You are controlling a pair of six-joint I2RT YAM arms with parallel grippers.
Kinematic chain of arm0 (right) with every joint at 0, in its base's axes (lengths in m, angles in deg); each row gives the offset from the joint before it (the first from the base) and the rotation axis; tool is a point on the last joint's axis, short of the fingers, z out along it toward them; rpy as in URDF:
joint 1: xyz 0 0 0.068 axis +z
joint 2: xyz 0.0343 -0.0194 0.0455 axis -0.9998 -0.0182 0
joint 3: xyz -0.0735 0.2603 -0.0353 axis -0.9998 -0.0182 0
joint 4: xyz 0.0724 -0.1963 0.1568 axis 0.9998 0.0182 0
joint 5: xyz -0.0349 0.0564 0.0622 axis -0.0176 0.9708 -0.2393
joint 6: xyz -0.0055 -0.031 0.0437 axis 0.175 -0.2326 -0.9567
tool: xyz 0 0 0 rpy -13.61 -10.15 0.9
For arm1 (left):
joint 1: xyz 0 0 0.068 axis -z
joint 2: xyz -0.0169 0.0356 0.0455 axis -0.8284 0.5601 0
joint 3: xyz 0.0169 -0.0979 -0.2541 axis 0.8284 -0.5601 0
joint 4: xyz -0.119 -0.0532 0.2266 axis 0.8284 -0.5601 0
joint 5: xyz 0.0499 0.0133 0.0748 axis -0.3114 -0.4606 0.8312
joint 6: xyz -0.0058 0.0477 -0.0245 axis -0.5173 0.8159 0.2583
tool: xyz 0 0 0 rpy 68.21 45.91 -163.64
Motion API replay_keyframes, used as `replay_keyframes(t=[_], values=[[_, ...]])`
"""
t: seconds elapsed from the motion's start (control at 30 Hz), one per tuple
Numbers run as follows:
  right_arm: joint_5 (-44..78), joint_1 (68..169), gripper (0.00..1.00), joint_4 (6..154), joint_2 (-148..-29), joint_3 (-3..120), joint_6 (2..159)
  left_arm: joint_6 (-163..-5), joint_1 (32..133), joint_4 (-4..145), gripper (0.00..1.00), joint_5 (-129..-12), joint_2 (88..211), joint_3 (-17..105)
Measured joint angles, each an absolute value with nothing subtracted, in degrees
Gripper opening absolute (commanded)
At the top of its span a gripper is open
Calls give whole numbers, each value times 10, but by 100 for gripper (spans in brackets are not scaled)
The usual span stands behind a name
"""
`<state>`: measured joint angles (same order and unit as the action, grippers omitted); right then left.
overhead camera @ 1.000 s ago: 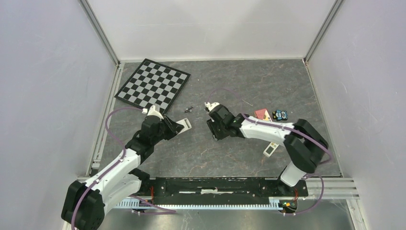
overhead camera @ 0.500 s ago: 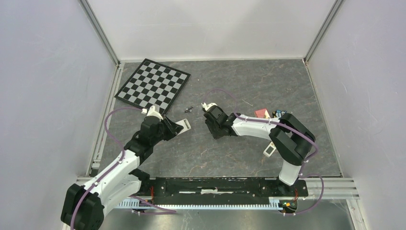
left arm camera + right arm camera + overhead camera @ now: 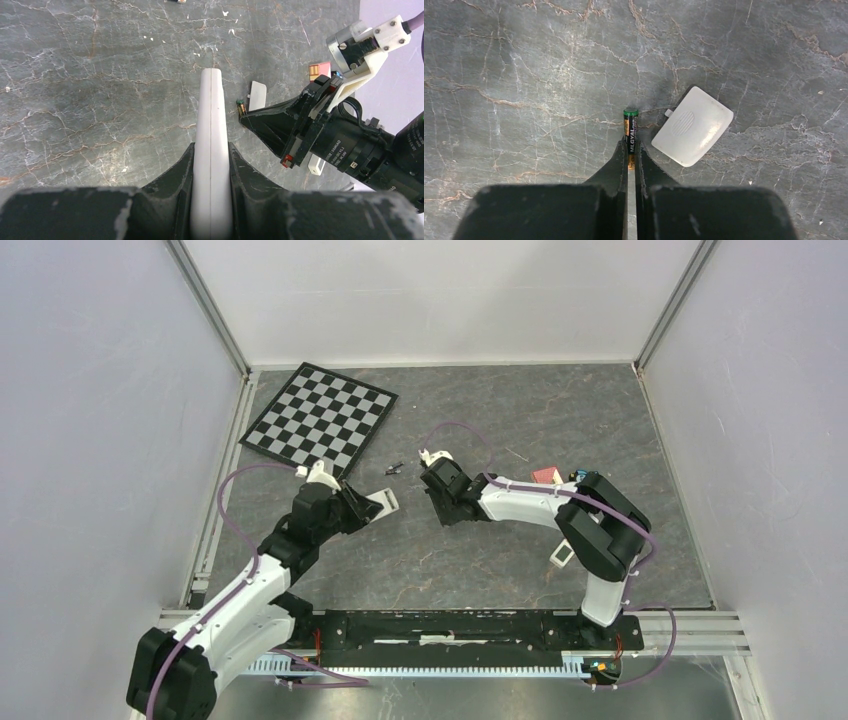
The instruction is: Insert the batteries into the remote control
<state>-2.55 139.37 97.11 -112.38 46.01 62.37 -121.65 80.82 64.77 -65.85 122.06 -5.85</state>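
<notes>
In the left wrist view my left gripper (image 3: 211, 150) is shut on the white remote control (image 3: 211, 110), held edge-on and pointing away above the table. The top view shows that gripper (image 3: 362, 502) and the remote control (image 3: 386, 501) left of centre. My right gripper (image 3: 630, 150) is shut on a battery (image 3: 630, 127), dark with a green cap and an orange end, which juts out past the fingertips just over the table. From the left wrist the battery (image 3: 241, 106) appears close to the remote's right side. The right gripper (image 3: 446, 518) is at mid-table.
A white battery cover (image 3: 692, 126) lies flat just right of the held battery. Small dark slim pieces (image 3: 395, 467) lie near the corner of a chessboard (image 3: 320, 418) at the back left. A red block (image 3: 545, 476), a blue item (image 3: 580, 477) and a small white device (image 3: 563, 555) sit on the right.
My right gripper has closed on the battery and its arm has shifted slightly left. The left arm holds the remote still.
</notes>
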Motion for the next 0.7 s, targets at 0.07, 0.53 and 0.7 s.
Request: replay_keyframes(t=[0.07, 0.53, 0.7], values=[[-26, 1394, 0, 970, -1123, 460, 624, -1214, 808, 649, 2, -666, 1221, -59], [24, 1392, 2, 984, -976, 444, 616, -1208, 808, 771, 2, -794, 1254, -64], [54, 1391, 3, 984, -937, 454, 602, -1208, 808, 791, 2, -814, 1252, -64]])
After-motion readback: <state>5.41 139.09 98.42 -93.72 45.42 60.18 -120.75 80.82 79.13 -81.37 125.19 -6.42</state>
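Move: Battery pinched, my right fingers are down at the table. From them the open battery compartment at the free end of the remote lies about 10 cm left, 2 cm ahead and 7 cm higher; the white cover about 3 cm ahead, 3 cm right; a loose black battery some 11 cm ahead, 10 cm left. From my left hand, still holding the remote, the right hand's battery lies about 13 cm right, about level fore and aft, 10 cm below. I lift the pinched battery off the table with my right hand, starting slowly and then quickly, about 12 cm up with a slight drift left and back, tilting the hand nearly 20 degrees. Meanwhile my left hand keeps its grip on the remote and carries its open end right and up towards the battery, swinging it clockwise some 15 degrees. ##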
